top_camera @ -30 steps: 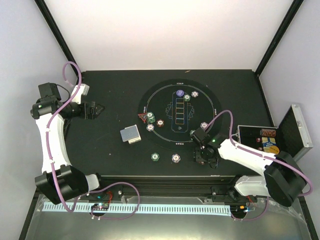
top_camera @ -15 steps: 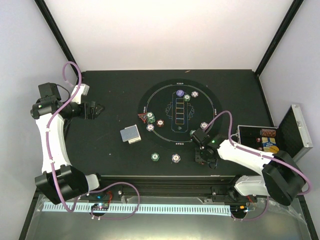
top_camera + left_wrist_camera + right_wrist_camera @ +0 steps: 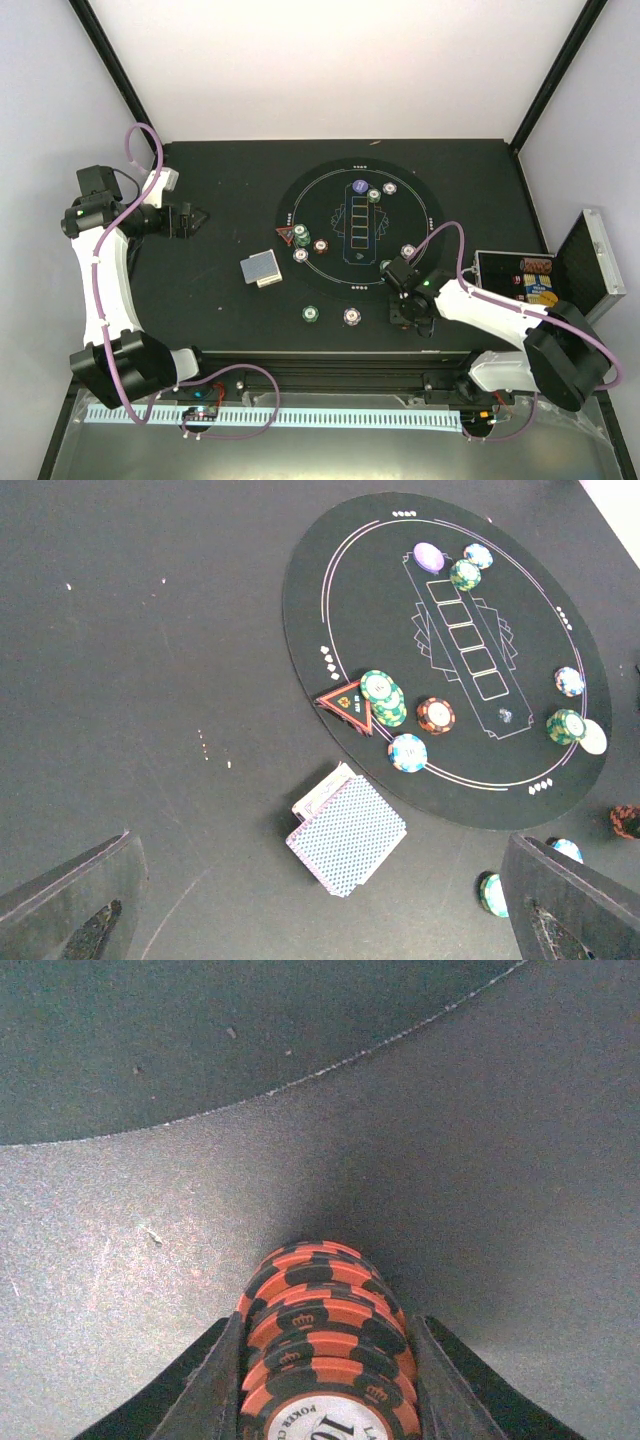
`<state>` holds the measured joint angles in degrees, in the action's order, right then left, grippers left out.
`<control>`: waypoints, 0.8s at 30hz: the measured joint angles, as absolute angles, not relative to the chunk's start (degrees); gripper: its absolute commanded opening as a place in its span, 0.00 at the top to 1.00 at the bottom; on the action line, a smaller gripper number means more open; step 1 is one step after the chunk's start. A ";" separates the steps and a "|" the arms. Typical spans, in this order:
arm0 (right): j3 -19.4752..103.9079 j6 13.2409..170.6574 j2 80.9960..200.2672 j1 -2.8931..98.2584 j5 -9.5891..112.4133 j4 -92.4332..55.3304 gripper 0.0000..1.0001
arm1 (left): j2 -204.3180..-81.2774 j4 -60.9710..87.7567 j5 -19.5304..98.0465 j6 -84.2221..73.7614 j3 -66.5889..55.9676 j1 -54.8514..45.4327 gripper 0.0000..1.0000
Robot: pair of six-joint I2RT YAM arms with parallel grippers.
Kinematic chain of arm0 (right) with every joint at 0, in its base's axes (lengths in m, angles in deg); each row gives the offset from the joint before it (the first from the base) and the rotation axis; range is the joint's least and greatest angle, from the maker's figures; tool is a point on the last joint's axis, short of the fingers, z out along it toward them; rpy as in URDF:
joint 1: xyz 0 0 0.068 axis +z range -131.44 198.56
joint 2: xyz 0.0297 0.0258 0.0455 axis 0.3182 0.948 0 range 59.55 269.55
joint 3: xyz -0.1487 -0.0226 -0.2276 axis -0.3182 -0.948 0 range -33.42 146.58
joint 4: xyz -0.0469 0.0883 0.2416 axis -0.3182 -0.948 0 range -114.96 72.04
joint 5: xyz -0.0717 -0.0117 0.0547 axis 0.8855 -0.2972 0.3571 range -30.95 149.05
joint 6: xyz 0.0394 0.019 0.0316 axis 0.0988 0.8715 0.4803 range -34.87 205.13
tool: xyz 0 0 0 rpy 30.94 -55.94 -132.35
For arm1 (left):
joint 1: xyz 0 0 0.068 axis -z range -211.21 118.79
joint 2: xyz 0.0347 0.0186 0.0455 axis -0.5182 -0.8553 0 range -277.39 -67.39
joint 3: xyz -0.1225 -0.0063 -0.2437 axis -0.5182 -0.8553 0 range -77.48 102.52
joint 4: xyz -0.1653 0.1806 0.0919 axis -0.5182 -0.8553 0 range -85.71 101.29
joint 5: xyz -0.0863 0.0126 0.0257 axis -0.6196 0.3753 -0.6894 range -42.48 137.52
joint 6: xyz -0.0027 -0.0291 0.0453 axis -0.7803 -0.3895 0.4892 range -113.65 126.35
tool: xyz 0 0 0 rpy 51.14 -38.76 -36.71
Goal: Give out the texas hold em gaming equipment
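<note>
My right gripper (image 3: 325,1370) is shut on a stack of red-and-black poker chips (image 3: 320,1310); a finger presses on each side of it. Seen from above, that gripper (image 3: 405,312) sits low just off the round mat (image 3: 430,215), near the table's front edge. A grey-blue-backed card deck (image 3: 262,269) lies left of the mat, also visible as the deck (image 3: 345,835) in the left wrist view. On the mat are a red triangle marker (image 3: 285,237), green chips (image 3: 301,236), a red chip (image 3: 321,245) and a blue button (image 3: 358,187). My left gripper (image 3: 190,220) hangs open at the far left, holding nothing.
A green chip (image 3: 311,314) and a purple-white chip (image 3: 352,316) lie off the mat near the front edge. More chips (image 3: 407,251) sit at the mat's right side. An open aluminium case (image 3: 560,275) stands at the right edge.
The right gripper's fingers have drawn in onto the red chip stack, and that arm has shifted slightly left. The left arm has barely moved.
</note>
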<state>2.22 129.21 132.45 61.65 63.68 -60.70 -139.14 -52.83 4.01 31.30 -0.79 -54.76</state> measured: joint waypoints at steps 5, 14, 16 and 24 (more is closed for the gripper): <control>2.26 128.95 132.43 61.65 63.59 -60.83 0.72 | -139.14 -52.81 4.01 31.30 -0.79 -54.76 0.01; 6.00 128.51 131.80 61.65 63.72 -64.54 0.73 | -139.14 -52.81 4.01 31.30 -0.79 -54.76 0.01; 7.53 128.09 131.78 61.62 63.98 -65.72 0.73 | -139.14 -52.81 4.01 31.30 -0.79 -54.76 0.01; 18.11 124.84 134.90 61.08 65.34 -70.47 0.73 | -139.16 -52.81 4.01 31.30 -0.79 -54.76 0.01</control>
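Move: The upper part of the red chip stack is already pinched in the right fingers. The likely drop spot, by the green chips at the mat's far end, lies about 29 cm ahead of this hand and 6 cm left. On the way, the near green chips stand some 13 cm ahead and 3 cm left, the dealer button 10 cm ahead and 1 cm right; the white-blue stack is level, 10 cm left. From the left hand those far green chips lie roughly 16 cm ahead, 34 cm right and 26 cm below. The pinched red chips are lifted off the rest of their stack by the right hand, which keeps its grip unchanged: straight up at first, then rising and swinging forward and a little left towards the round mat, gathering speed. It climbs about 6 cm and goes some 4 cm forward, fingers still pointing down. ##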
